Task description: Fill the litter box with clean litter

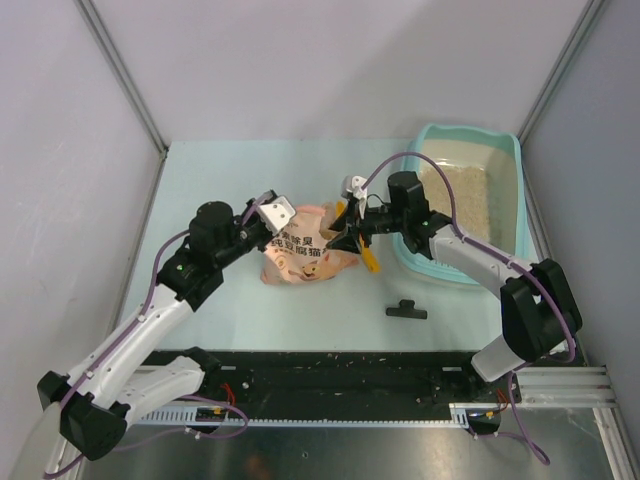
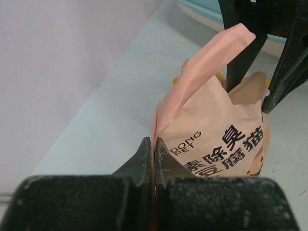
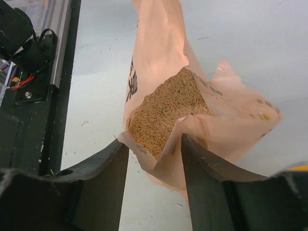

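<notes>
The light-teal litter box [image 1: 519,200] stands at the back right with pale clean litter [image 1: 468,195] spread inside. A pink-orange printed bag [image 1: 305,255] stands open at mid-table. My left gripper [image 1: 275,215] is shut on the bag's left upper edge; in the left wrist view its jaws [image 2: 154,144] pinch the thin film of the bag [image 2: 211,139]. My right gripper [image 1: 345,240] is open at the bag's right side. In the right wrist view its open jaws [image 3: 154,144] straddle the bag's mouth rim, with brownish litter [image 3: 163,115] showing inside the bag [image 3: 159,43].
A yellow scoop [image 1: 370,258] lies between the bag and the litter box; its tip shows in the right wrist view [image 3: 298,168]. A black clip [image 1: 406,311] lies on the table in front. Grey walls close in the left, back and right.
</notes>
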Motion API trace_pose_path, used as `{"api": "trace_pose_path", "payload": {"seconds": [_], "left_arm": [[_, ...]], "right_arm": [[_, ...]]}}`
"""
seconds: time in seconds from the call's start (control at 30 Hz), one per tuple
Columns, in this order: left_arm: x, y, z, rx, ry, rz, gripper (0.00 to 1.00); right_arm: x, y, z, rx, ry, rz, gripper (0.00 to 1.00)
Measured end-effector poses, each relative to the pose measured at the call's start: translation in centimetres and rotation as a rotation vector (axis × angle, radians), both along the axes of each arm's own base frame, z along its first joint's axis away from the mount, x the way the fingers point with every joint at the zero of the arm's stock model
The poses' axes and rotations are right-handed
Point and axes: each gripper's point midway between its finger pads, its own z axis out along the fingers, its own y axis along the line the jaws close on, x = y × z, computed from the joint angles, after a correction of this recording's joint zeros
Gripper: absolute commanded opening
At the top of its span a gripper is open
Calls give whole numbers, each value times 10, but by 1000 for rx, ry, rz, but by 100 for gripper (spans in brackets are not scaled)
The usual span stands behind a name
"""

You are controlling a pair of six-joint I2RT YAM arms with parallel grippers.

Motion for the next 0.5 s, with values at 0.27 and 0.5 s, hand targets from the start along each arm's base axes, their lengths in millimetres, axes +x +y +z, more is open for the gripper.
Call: {"api": "trace_pose_path", "payload": {"seconds": [0.27,0.5], "left_arm": [[1,2,1,6,5,10,0],[2,2,2,11,10,16,19]], "right_arm": [[-2,1,-1,1,11,1,36],[2,0,-5,-12,3,-26,10]]}}
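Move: The right hand is already at the right-hand end of the litter bag's rim, which stands between its parted fingers about 1 cm to its left and 1 cm below the hand point, straight ahead counting as 0. The scoop lies some 5 cm to the right, 2 cm farther out and 17 cm lower; the black clip is roughly 16 cm right and 14 cm back, 19 cm down. From the left hand, that rim end is about 13 cm right, 1 cm ahead and 5 cm lower. Nearly on the spot, sinking only about half a centimetre, the right hand closes its fingers from roughly half open to under a quarter. One finger comes from the robot's side and the other from the far side, until they pinch the right end of the bag's rim. The left hand stays put and keeps the bag's other top corner clamped. ##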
